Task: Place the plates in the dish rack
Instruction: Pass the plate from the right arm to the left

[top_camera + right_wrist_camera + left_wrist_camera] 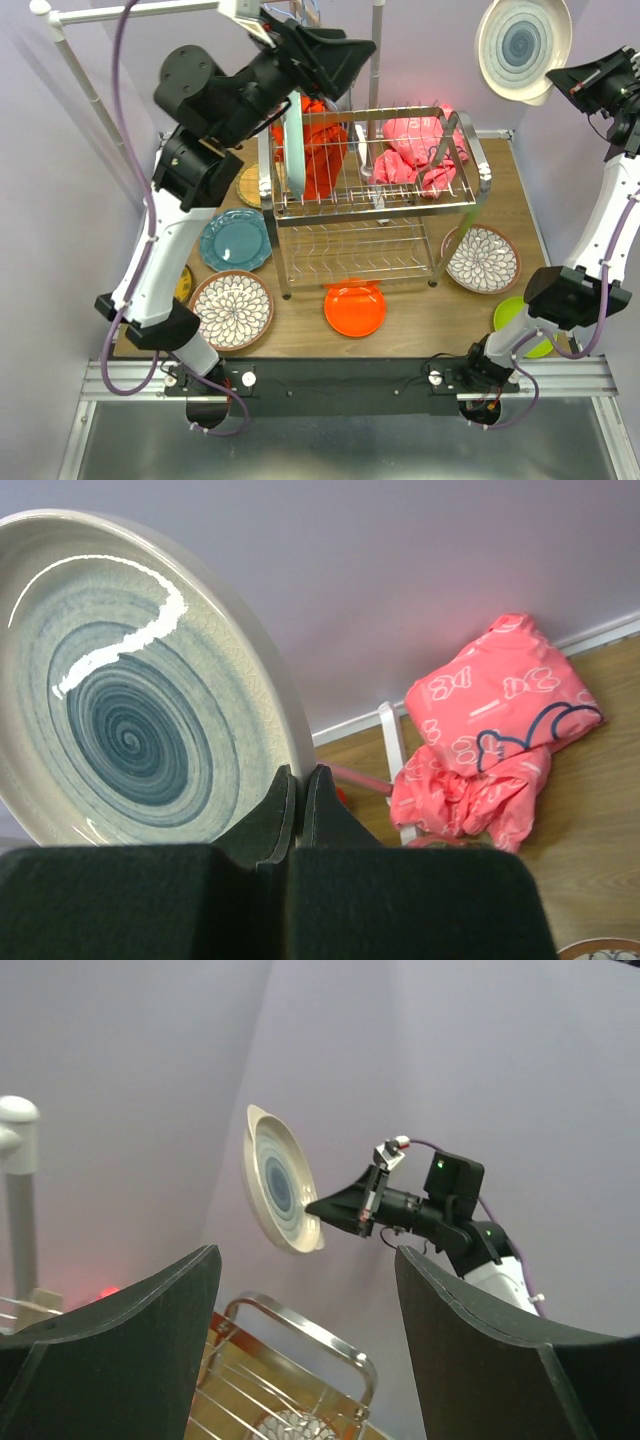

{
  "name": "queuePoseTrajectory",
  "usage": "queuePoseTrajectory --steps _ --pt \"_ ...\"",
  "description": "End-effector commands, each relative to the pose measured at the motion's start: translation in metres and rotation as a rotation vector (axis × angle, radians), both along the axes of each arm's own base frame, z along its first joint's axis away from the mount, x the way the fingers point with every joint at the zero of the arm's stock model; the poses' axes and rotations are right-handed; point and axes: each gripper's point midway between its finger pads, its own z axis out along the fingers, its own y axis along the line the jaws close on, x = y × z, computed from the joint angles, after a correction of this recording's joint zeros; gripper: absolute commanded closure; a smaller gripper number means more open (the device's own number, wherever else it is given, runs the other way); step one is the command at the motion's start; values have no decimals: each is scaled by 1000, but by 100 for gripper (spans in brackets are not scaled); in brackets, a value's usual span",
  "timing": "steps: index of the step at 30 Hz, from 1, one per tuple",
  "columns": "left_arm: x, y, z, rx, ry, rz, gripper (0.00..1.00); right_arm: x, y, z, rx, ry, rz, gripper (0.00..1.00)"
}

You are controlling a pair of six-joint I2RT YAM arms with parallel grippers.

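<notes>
High at the right, my right gripper [562, 78] is shut on the rim of a white plate with a blue spiral [522, 45]. The right wrist view shows that plate [130, 700] pinched at its edge by the gripper [300, 782]. My left gripper [345, 58] hangs open and empty above the left end of the chrome dish rack [375, 200], where a mint plate [293, 145] stands upright. In the left wrist view the gripper [303, 1255] faces the held plate [280, 1185] over the rack's rim [300, 1325]. Teal [235, 240], orange [355, 308], lime green [520, 320] and two floral plates [232, 310] [482, 258] lie on the table.
A red cloth [320, 150] hangs and a pink cloth [415, 150] lies behind the rack. A white clothes rail [80, 60] stands at the back left. A tan plate [250, 185] lies beside the rack, and a yellow one [185, 283] is partly under the left arm.
</notes>
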Motion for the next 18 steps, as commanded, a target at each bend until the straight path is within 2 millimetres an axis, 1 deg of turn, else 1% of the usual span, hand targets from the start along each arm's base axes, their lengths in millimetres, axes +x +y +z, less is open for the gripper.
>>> queuePoseTrajectory --steps 1,3,4,6,7,11,12,13,15,16,18 --pt "-1 -44 -15 2 61 -143 20 -30 29 60 13 -161 105 99" --pt "-3 -55 -17 -8 77 -168 20 -34 33 64 17 -167 125 99" --pt "2 -63 -22 -12 100 -178 20 -35 35 64 19 -168 130 99" --pt "2 -70 -22 -27 117 -184 20 -39 39 67 23 -172 147 99" --pt "7 -77 -28 -24 133 -184 20 -39 40 67 26 -171 153 99" --pt "16 -91 -36 -50 182 -174 20 -45 45 72 38 -177 177 99" --pt "18 -95 -39 -57 199 -179 20 -46 47 73 37 -180 186 99" --pt "19 -104 -44 -58 210 -187 20 -49 49 74 37 -182 191 99" --pt "20 -111 -45 -72 226 -197 20 -51 52 75 44 -183 203 99" --pt "23 -120 -51 -70 238 -203 20 -52 54 76 46 -183 214 99" --pt "24 -126 -53 -80 246 -209 20 -56 56 77 48 -185 224 99"
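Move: The pale plate with the blue swirl, held by its rim in the right fingers, has its middle about 30 cm to the left hand's right, 20 cm ahead and 12 cm lower. The dish rack's middle is some 5 cm to the left hand's right, 2 cm ahead and 45 cm below; the green plate standing in it is roughly 10 cm left, 5 cm ahead, 30 cm below. From the right hand, the swirl plate's middle lies about 6 cm left, 4 cm ahead, 6 cm up, and the left gripper some 36 cm left, 16 cm back, 18 cm higher. The right fingers keep their pinch on the swirl plate's rim, easing it about 3 cm left and a little up while turning some 10 degrees counter-clockwise. The left hand, empty and still wide open, sweeps about 12 cm right high over the dish rack, sinking some 7 cm towards the plate, its fingers tipping down and swinging clockwise; it touches nothing yet. ##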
